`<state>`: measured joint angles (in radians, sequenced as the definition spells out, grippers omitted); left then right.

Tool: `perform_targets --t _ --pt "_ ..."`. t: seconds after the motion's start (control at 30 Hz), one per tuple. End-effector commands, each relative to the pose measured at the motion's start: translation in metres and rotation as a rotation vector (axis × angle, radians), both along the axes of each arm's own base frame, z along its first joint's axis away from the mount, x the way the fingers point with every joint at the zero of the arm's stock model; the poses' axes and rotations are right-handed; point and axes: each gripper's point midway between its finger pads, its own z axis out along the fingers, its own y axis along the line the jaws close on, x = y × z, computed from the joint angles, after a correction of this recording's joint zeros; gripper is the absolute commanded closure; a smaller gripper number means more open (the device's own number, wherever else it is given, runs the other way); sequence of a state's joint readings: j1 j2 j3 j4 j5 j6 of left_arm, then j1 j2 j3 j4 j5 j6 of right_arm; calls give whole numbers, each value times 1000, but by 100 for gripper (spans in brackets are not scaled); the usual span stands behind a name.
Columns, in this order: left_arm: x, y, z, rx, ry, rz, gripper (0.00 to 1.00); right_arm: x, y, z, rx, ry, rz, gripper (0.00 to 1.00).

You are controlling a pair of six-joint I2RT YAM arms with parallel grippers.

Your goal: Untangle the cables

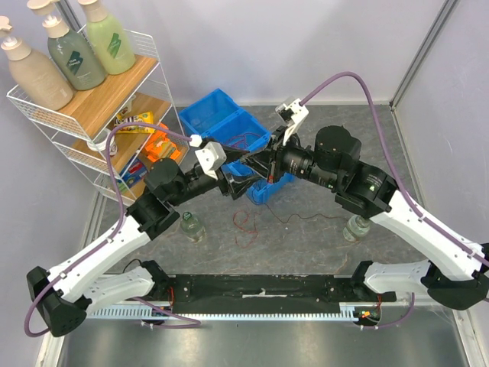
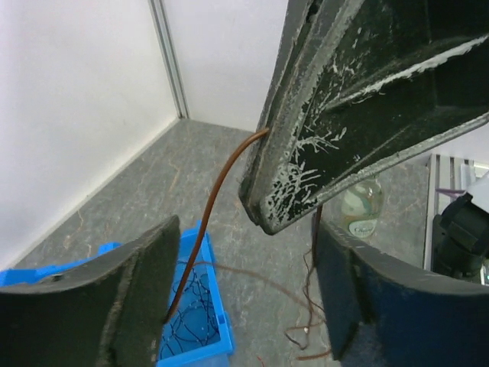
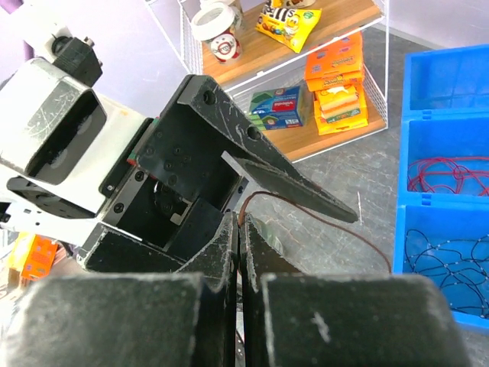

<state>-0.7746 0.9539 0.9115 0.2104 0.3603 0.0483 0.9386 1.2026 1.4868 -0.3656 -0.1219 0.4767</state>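
Observation:
Both arms meet above the blue bins. My right gripper (image 3: pixel 239 223) is shut on a thin red-brown cable (image 3: pixel 321 218), which arcs from its tip down toward the table. My left gripper (image 2: pixel 246 264) stands open, its jaws on either side of the right gripper's tip (image 2: pixel 267 210). The held cable (image 2: pixel 218 191) runs down past the left finger (image 2: pixel 145 283). More of the cables (image 1: pixel 246 222) lie in loose red loops on the grey table, seen as thin strands (image 2: pixel 306 329) below the left gripper. In the top view the left gripper (image 1: pixel 243 182) and right gripper (image 1: pixel 263 170) touch tips.
Blue bins (image 1: pixel 221 115) hold sorted wire: red loops (image 3: pixel 447 172) in one compartment, black loops (image 3: pixel 443 256) in the one nearer. Two small bottles (image 1: pixel 191 227) (image 1: pixel 357 227) stand on the table. A white wire shelf (image 1: pixel 99 99) with bottles and snacks stands at far left.

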Motion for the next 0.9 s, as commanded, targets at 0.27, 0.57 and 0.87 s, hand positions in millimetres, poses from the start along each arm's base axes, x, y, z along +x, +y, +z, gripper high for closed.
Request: perform_targets --t 0.27,0.57,0.87 --pt "-2 22 -9 -12 111 97 94 19 -20 -24 -62 -65 -137 41" --pt "7 49 15 -83 230 251 98 10 -44 -125 -283 -134 -61 8" --pt "15 56 36 -180 417 338 98 -6 -15 -181 -72 -155 62 7"
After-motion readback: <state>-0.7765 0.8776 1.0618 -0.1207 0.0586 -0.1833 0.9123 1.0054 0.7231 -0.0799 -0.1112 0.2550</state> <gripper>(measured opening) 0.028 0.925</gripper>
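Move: The brown cable, pinched in the right fingertips, runs down between the left hand's open jaws practically at its hand point, about 1 cm to its right. From the right hand, the red cable on the table lies some 40 cm below, about 3 cm left and level fore-and-aft; the blue box's near compartment is roughly 20 cm ahead and 2 cm right, and the bottle about 18 cm left and level fore-and-aft, both on the table. The left hand shuts its fingers on the brown cable just below the right fingertips while sinking about 2 cm, then carries it some 5 cm left, coming back up and turning roughly 20 degrees, its fingers swinging forward. Once the left has closed, the right opens wide and lets go of the cable, backs off 4 to 5 cm to its right and drops fast by about 23 cm towards the red cable on the table, its fingers tipping down some 20 degrees and staying open. ##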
